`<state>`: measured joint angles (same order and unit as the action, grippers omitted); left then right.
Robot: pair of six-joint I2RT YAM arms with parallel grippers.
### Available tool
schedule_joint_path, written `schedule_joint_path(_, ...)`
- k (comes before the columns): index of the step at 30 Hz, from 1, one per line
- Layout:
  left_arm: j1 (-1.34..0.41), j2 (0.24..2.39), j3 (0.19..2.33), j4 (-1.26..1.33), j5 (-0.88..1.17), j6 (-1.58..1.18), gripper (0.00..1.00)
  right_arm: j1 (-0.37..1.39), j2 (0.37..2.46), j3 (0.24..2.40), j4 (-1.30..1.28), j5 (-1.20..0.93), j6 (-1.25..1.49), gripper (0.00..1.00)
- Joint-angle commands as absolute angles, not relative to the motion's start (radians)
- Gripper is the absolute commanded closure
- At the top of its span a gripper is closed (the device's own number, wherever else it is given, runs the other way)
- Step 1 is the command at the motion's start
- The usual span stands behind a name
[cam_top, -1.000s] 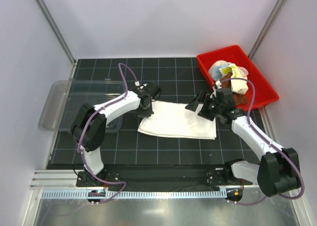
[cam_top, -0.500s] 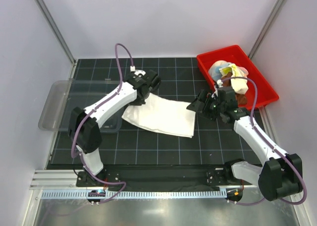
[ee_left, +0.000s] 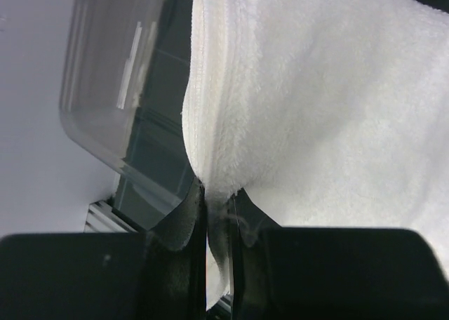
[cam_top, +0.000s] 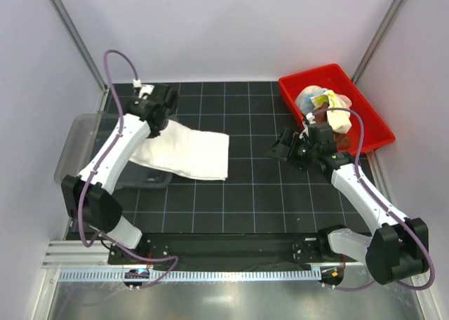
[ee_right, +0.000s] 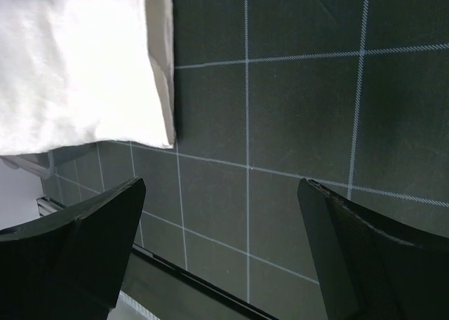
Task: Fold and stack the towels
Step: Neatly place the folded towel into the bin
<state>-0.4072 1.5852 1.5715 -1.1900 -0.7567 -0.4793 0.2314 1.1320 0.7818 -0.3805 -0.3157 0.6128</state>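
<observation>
A folded cream-white towel (cam_top: 191,154) lies on the dark grid mat, its left end held up above a clear plastic tray (cam_top: 76,146). My left gripper (cam_top: 157,125) is shut on the towel's far left edge. In the left wrist view the cloth (ee_left: 316,88) is pinched between the narrow jaws of that gripper (ee_left: 217,197). My right gripper (cam_top: 282,150) hovers open over bare mat, right of the towel and apart from it. The right wrist view shows its gripper (ee_right: 221,187) empty and the towel's folded end (ee_right: 77,74) at the upper left. Other towels (cam_top: 324,106) sit bunched in the red bin.
The red bin (cam_top: 295,88) stands at the back right, just behind the right wrist. The clear tray (ee_left: 105,74) lies at the mat's left edge, beside the left wall. White walls close in the back and both sides.
My left arm has swung left and back, dragging the folded towel from the mat's middle toward the clear tray. The right gripper stayed open and nearly still.
</observation>
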Motion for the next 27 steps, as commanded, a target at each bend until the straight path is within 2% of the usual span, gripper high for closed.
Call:
schedule_joint_path(1, -0.319, 1.532, 1.554, -1.101, -0.824, -0.355, 1.00, 0.229, 1.132, 0.819, -0.393, -0.296, 0.565, 0.00)
schedule_joint_path(11, -0.118, 1.492, 1.410, -0.911, -0.792, -0.160, 1.00, 0.229, 1.137, 0.819, -0.370, -0.290, 0.552, 0.00)
schedule_joint_path(21, -0.014, 1.640, 1.434, -0.838, -0.770, -0.130, 1.00, 0.229, 1.135, 0.799, -0.364, -0.270, 0.517, 0.00)
schedule_joint_path(27, 0.035, 1.655, 1.422, -0.776, -0.811, -0.088, 1.00, 0.229, 1.150, 0.807, -0.364, -0.258, 0.488, 0.00)
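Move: The left hand already pinches the left edge of the folded white towel over the clear bin. The bin's middle lies about 12 cm to its left, 2 cm ahead and some 14 cm below, with the bin's right rim roughly 7 cm to the right. The towel's free end is on the dark mat about 27 cm right, level with the hand and 18 cm lower. From the idle right hand the bin is about 58 cm left and 7 cm ahead. Still pinching the towel's left edge, the left hand draws it about 13 cm to the left across the clear bin, quickly at first and then slower. After a slight rise it sinks to end some 6 cm lower, edging forward late on, while the wrist turns about 10 degrees, partly counter-clockwise; the fingers stay shut. ##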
